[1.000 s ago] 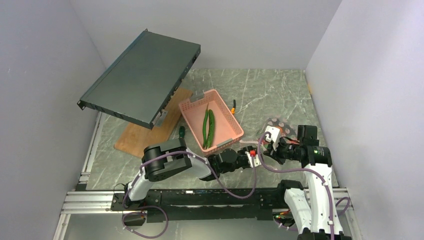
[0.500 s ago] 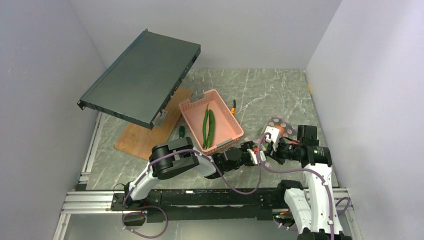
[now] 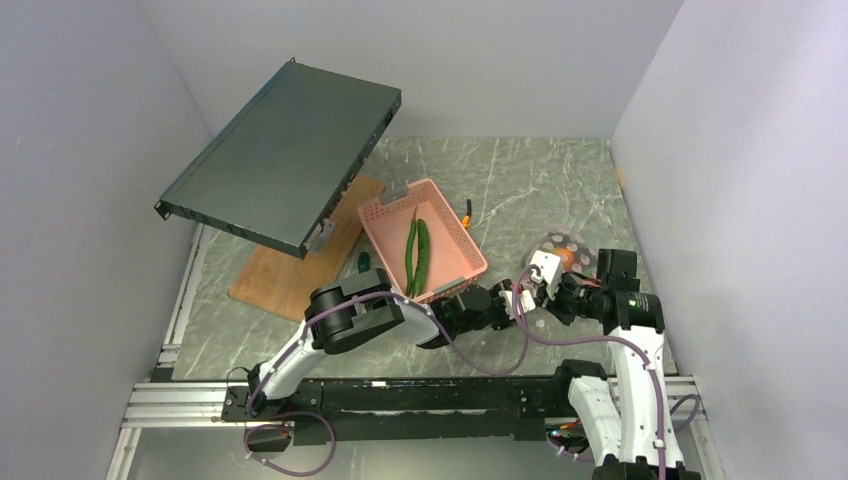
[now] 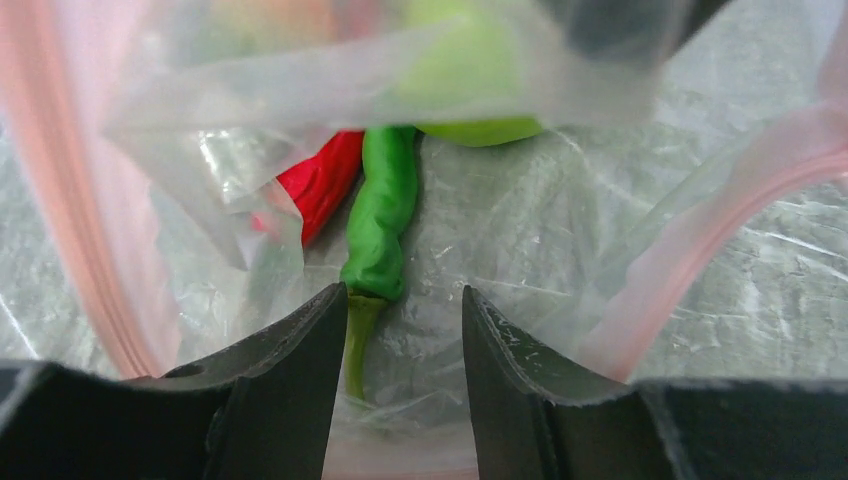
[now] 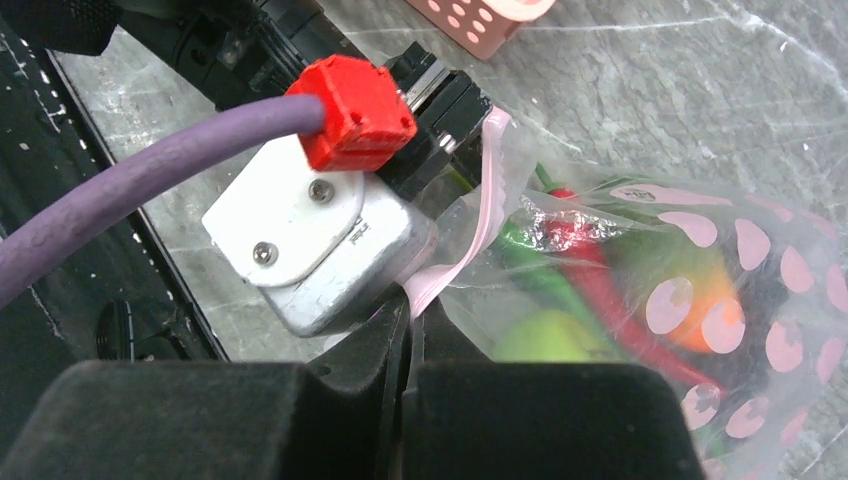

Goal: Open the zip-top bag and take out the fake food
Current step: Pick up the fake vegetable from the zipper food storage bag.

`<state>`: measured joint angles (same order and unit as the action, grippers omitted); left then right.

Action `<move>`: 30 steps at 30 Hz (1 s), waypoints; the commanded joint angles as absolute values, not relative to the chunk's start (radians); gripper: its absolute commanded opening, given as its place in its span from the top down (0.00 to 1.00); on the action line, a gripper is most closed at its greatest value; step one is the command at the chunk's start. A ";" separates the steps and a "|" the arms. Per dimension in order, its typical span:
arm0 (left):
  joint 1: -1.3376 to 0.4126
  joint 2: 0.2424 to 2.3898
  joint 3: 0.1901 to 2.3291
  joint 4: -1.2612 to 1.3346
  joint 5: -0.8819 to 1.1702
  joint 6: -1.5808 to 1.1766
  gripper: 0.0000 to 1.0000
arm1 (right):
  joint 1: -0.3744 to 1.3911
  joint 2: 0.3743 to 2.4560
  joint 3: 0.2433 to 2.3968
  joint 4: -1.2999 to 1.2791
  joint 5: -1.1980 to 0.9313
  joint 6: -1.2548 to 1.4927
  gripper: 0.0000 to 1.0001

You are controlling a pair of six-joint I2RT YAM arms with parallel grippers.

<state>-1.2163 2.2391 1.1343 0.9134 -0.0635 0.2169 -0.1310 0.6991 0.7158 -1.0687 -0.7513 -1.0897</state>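
The zip-top bag (image 5: 760,260) lies at the right of the table (image 3: 560,245), clear with pink dots. My right gripper (image 5: 410,315) is shut on its pink zip strip (image 5: 470,230). My left gripper (image 4: 403,300) is open inside the bag's mouth. Its left finger (image 4: 300,360) touches the stem of a long green pod (image 4: 385,215), and the right finger stands apart. The other fake food in the bag is a red piece (image 4: 322,185), a lime-green apple (image 4: 470,90) and an orange piece (image 5: 700,300).
A pink basket (image 3: 445,270) left of the bag holds two long green pods (image 3: 417,255). A green-handled screwdriver (image 3: 363,262) lies beside it. A wooden board (image 3: 290,270) and a tilted dark grey box (image 3: 285,150) stand at the back left.
My left arm has stretched further right, bringing its gripper into the bag's mouth. The bag and my right gripper have shifted slightly up and right.
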 commanded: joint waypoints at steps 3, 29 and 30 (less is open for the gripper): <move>-1.166 2.302 1.155 0.706 -0.037 0.065 0.50 | -0.122 0.691 0.724 -1.111 -0.867 -1.094 1.00; -1.180 1.955 1.171 0.323 -0.010 -0.149 1.00 | -0.133 0.720 0.706 -1.067 -0.832 -1.056 1.00; -1.180 1.948 1.176 0.308 0.001 -0.164 1.00 | -0.133 0.724 0.706 -1.070 -0.834 -1.061 1.00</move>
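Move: The green pepper in the bag lies just past my half-open left fingertips, stem towards me; its middle is about 8 cm to the right, 3 cm ahead and 2 cm below. Beside it are the red pepper, some 3 cm farther out, the orange, about 5 cm farther out than the green one, and the green apple, some 5 cm nearer my base. From my right hand, holding the bag's rim, the green pepper lies about 10 cm ahead, 6 cm right and 11 cm below. I ease my left fingertips down about 1.5 cm and slightly forward around the green pepper's stem and shut them on it. Then I draw it left by about 4 cm, rising some 3 cm and easing back a little, tipping the fingertips down as the wrist rolls. My right hand keeps its pinch on the bag's rim, shifting barely a centimetre. ##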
